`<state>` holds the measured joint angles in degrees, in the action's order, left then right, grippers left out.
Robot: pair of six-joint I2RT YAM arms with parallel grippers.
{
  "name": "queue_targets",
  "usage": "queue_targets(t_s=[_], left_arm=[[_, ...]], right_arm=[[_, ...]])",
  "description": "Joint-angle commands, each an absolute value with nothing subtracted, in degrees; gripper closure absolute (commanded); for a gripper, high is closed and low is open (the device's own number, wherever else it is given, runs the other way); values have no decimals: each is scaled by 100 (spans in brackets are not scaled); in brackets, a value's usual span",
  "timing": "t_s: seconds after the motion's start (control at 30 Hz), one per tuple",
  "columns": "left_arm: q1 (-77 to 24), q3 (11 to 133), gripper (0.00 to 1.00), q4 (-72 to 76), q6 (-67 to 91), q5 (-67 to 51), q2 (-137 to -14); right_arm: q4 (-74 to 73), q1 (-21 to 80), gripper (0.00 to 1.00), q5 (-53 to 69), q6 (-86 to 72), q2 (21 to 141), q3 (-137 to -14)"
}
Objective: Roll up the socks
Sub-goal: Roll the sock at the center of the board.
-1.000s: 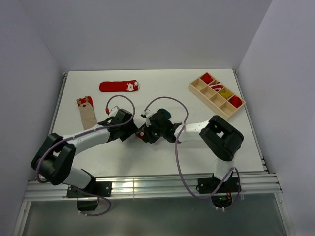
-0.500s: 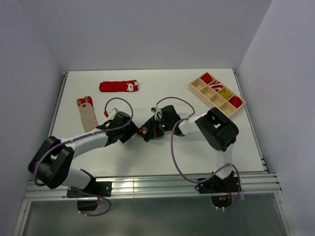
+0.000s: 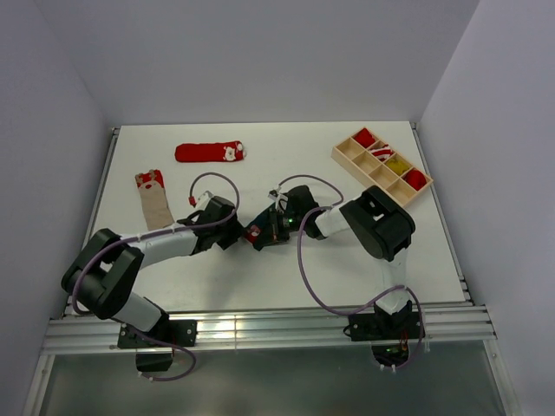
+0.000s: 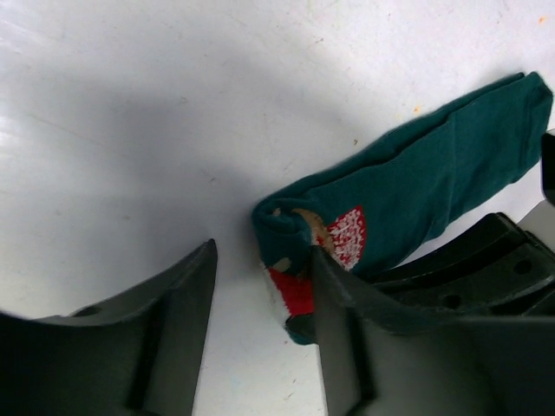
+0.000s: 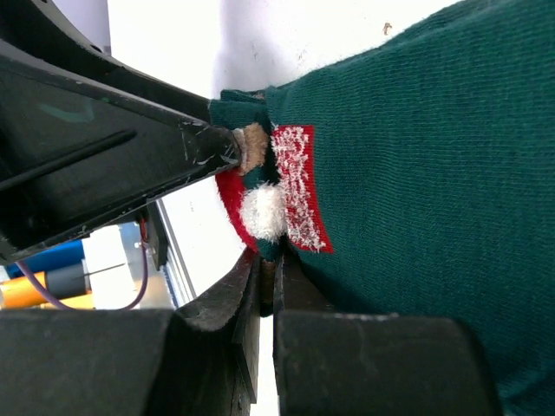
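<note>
A dark green sock point(image 4: 416, 186) lies flat mid-table, its cuff with the white-and-red figure point(image 5: 277, 199) facing both grippers. My right gripper point(image 5: 267, 273) is shut on the cuff's edge, and in the top view it point(image 3: 263, 230) is low over the sock point(image 3: 254, 234). My left gripper point(image 4: 263, 260) stands open. Its right finger point(image 4: 347, 321) presses against the cuff, and bare table shows between the fingers. A red sock point(image 3: 211, 152) lies flat at the far left. A beige sock with a red cuff point(image 3: 154, 199) lies at the left edge.
A wooden compartment tray point(image 3: 368, 167) sits at the far right with rolled red socks and a yellow item in its cells. Both arms' cables loop over the table's middle. Walls close in the left, far and right sides.
The right arm has swung its elbow away from the table's front while its gripper stays pinched on the green sock. The left gripper has shifted slightly and its jaws narrowed.
</note>
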<state>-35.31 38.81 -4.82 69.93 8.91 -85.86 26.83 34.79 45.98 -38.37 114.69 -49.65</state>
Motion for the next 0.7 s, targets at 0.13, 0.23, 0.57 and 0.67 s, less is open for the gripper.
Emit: queue_targets(t_s=[0.13, 0.23, 0.57, 0.67], left_arm=[[-3595, 4087, 65, -597, 7040, 1019, -8921], [-3621, 4148, 77, -685, 6996, 1063, -8991], [-3683, 4526, 100, -1063, 6715, 1195, -9246], [-3691, 4614, 100, -1116, 6654, 1195, -9281]], right_arm=[[2250, 3428, 100, 4474, -3727, 11663, -4913], [2180, 3428, 100, 4412, -3613, 11514, -4878], [1249, 3542, 67, 3640, -2936, 10618, -4887], [775, 3586, 62, 3209, -2612, 10258, -4878]])
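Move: The green sock's rolled end lies about 2 cm right of the left fingers, 1 cm ahead and 1 cm lower, and some 2 cm left and 1 cm ahead of the right fingers, which already pinch its near right part. The flat rest of the sock is centred roughly 6 cm ahead and 9 cm right of the left hand. The red snowman sock lies about 21 cm ahead and 8 cm left of that hand, the beige sock some 9 cm ahead and 22 cm left. Rightward by about 2 cm and a little forward, low over the board, the left hand eases onto the rolled end while its half-open fingers close and pinch the fold. The right hand first keeps its pinch nearly still; then its fingers open to over a third and it backs off some 1.5 cm to the right, rising about 1 cm as the wrist begins to tip up. ##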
